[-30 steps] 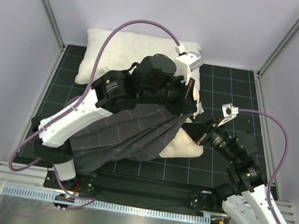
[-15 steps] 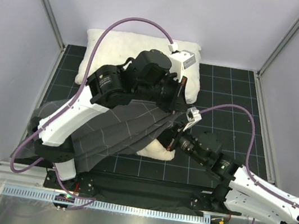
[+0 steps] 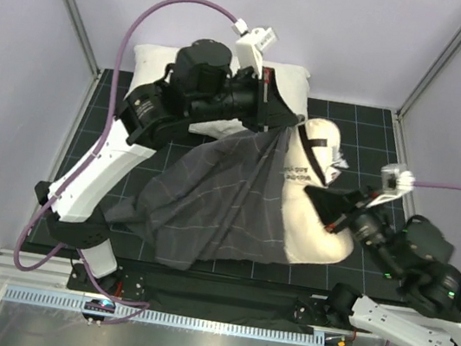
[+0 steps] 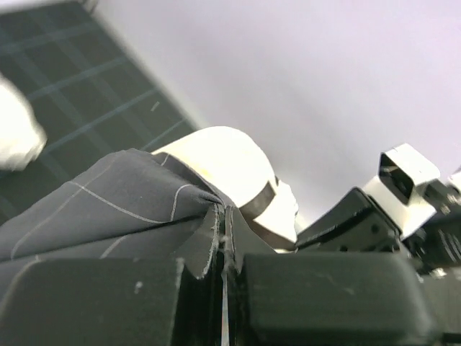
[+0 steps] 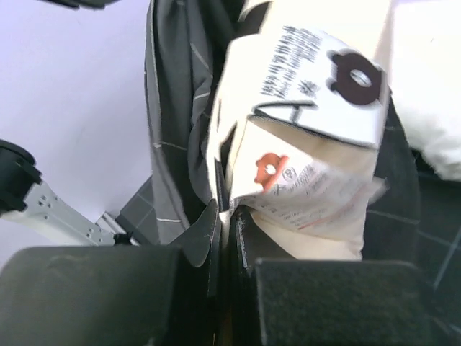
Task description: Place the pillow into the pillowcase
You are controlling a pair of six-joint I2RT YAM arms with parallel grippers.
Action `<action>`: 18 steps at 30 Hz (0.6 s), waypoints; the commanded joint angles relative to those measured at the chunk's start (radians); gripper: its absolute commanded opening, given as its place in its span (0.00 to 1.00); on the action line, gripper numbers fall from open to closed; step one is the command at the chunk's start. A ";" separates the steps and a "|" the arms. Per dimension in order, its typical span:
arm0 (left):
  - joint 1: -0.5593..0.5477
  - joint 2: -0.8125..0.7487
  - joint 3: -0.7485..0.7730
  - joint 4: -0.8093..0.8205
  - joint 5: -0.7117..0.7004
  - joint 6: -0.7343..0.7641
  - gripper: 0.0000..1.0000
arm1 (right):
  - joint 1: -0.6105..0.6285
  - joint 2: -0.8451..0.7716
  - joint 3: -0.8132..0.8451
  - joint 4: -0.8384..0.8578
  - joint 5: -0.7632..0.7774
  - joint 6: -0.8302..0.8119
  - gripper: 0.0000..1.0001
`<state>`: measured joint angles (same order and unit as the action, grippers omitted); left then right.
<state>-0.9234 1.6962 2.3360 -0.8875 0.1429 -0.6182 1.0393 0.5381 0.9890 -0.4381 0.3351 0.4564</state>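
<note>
The pillowcase [image 3: 218, 197], dark grey with a thin light grid, hangs from its upper corner in my left gripper [image 3: 284, 122] and fans out down to the mat. In the left wrist view the fingers [image 4: 288, 288] are shut on its hem [image 4: 209, 223]. The cream pillow [image 3: 313, 230] stands to its right, its left part under the grey cloth. Bear print and lettering [image 3: 301, 168] show near its top. My right gripper [image 3: 327, 199] is shut on the pillow's edge. The right wrist view shows the pinched edge and label [image 5: 302, 191] with the bear print [image 5: 356, 76] above.
A plain white lumpy pillow [image 3: 153, 82] lies at the back behind my left arm and shows again at the right wrist view's right edge [image 5: 432, 86]. The black grid mat [image 3: 368, 138] is bounded by metal posts and pale walls. The left arm's purple cable [image 3: 164, 13] loops overhead.
My left arm has risen and swung back and left, lifting the pillowcase corner. The right arm has swung out to the right with the pillow, and more of the pillow now shows.
</note>
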 commanded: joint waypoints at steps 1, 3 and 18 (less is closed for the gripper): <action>0.009 -0.108 0.100 0.241 0.087 -0.054 0.01 | 0.010 -0.015 0.224 0.020 0.059 -0.108 0.04; 0.024 -0.141 0.088 0.298 0.075 -0.063 0.06 | 0.010 0.008 0.281 -0.034 0.041 -0.122 0.04; -0.044 -0.394 -0.476 0.153 -0.161 0.077 0.92 | 0.010 0.207 0.467 -0.146 0.266 -0.021 0.04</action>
<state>-0.9157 1.3243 2.0205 -0.6491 0.0952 -0.5789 1.0409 0.7582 1.3895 -0.6727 0.5301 0.3790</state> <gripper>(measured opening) 0.905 0.091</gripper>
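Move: The left fingers are shut on the dark pillowcase's edge, right at the hand point; the case's body hangs about 5 cm back, 9 cm left and 28 cm below, and the pillow's middle is about 2 cm back, 11 cm right and 22 cm below. The big white cushion lies some 27 cm ahead of the left hand, 14 cm left and 38 cm down. The right hand grips the pillow's labelled edge, the pillow's middle roughly 6 cm ahead, straight in line sideways, 10 cm below. The left hand lets go of the pillowcase edge, its fingers spreading nearly wide while it swings quickly up about 13 cm and some 8 cm to the left, away from the pillow and slightly back, fingertips tilting up 20 to 25 degrees, then sinks about 6 cm and levels part of that tilt. The right hand keeps its pinch on the pillow's labelled edge and hoists the pillow about 8 cm while going some 5 cm right, then eases down a little and comes forward about 4 cm, turning some 10 degrees clockwise. ##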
